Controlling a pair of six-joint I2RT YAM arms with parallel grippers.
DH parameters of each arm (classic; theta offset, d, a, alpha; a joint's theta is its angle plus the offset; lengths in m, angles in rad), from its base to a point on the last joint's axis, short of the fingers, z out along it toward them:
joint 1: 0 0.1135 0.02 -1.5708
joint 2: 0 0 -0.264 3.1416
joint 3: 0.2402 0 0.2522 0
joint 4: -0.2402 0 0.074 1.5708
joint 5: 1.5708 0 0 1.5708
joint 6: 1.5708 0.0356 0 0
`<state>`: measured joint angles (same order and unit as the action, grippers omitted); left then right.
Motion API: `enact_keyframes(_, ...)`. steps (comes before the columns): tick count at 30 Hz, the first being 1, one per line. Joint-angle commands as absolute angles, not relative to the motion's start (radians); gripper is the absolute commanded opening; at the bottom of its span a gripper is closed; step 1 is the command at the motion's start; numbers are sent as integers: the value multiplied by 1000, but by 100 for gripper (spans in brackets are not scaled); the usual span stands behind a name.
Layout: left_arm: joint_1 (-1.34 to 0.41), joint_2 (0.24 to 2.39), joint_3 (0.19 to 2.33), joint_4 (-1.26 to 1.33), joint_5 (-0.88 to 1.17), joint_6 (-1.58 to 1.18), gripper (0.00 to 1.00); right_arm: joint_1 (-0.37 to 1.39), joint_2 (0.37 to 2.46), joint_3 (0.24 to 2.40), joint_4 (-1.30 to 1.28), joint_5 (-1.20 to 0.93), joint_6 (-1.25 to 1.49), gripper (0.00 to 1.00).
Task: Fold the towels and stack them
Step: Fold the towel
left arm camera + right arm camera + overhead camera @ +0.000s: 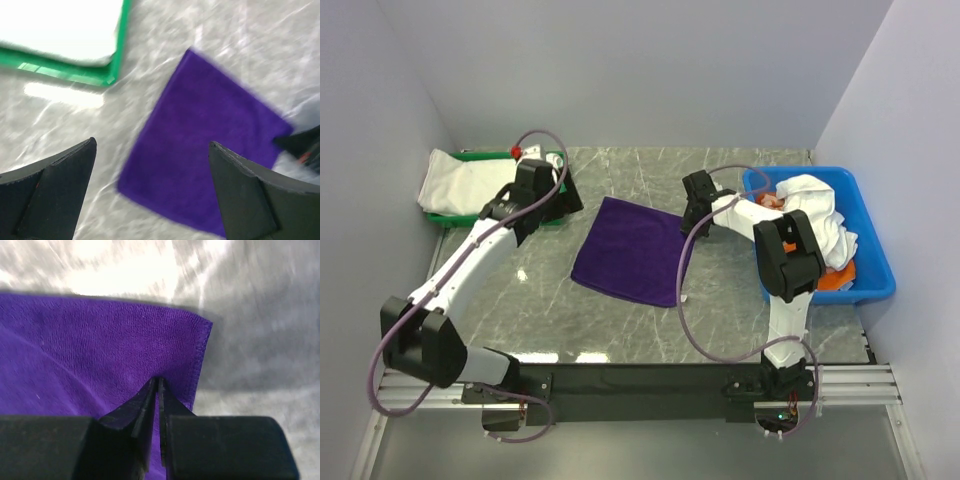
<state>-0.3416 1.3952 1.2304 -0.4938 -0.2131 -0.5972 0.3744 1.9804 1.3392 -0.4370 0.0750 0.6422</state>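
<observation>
A deep purple towel point(630, 250) lies flat in the middle of the table, also seen in the left wrist view point(210, 150) and the right wrist view point(100, 350). My right gripper point(692, 215) sits at its far right corner, jaws pressed together on the cloth just inside the stitched hem point(159, 379). My left gripper point(560, 205) hovers between the green tray and the purple towel, jaws spread wide with nothing between them point(152, 143). A folded white towel point(465, 180) rests in the green tray point(470, 217). White towels point(815, 205) and an orange one point(835, 278) are heaped in the blue bin.
The blue bin point(875, 270) stands at the right edge, beside the right arm. The green tray point(112, 75) sits at the far left against the wall. Grey walls close in the left, back and right sides. Purple cables loop off both arms.
</observation>
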Motion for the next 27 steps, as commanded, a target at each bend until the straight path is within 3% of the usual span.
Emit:
enact_keyframes(1, -339, 1320, 1134, -477, -275, -534, 99, 361, 2046, 1422, -440, 109, 644, 13)
enact_keyframes(9, -341, 1214, 977, -486, -207, -592, 99, 301, 2230, 1681, -544, 159, 575, 16)
enact_keyframes(14, -341, 1157, 893, -491, -131, -650, 96, 282, 2218, 1778, -552, 129, 529, 18)
enact_keyframes(16, -341, 1154, 870, -471, -82, -687, 92, 282, 2163, 1726, -514, 101, 520, 20)
enact_keyframes(20, -350, 1173, 821, -408, 18, -759, 85, 284, 1953, 1573, -456, 55, 538, 48)
enact_keyframes(27, -393, 1322, 839, -327, 83, -831, 68, 282, 1671, 1220, -362, -3, 627, 46)
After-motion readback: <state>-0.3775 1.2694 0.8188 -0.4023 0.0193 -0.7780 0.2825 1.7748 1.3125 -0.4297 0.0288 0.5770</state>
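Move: The right hand is down on the purple towel near the towel's far right corner, which lies some 2 cm farther out and 2 cm to this hand's right. The towel's near right corner is about 15 cm back and 3 cm left of it; the blue bin's middle, 26 cm right, level with it. The left hand hangs high and open: the towel's near left corner lies roughly 20 cm below, 7 cm back and 3 cm right, the green tray 12 cm ahead and 11 cm left. Forward along the table, the right hand drags the towel's far right part with nearly shut fingertips for about 9 cm, then draws back, lifts off to some 8 cm up and opens to about half. Meanwhile the left hand comes back and down about 10 cm, veering right late, towards the near left corner, tipping its fingers downward and closing them partway. ##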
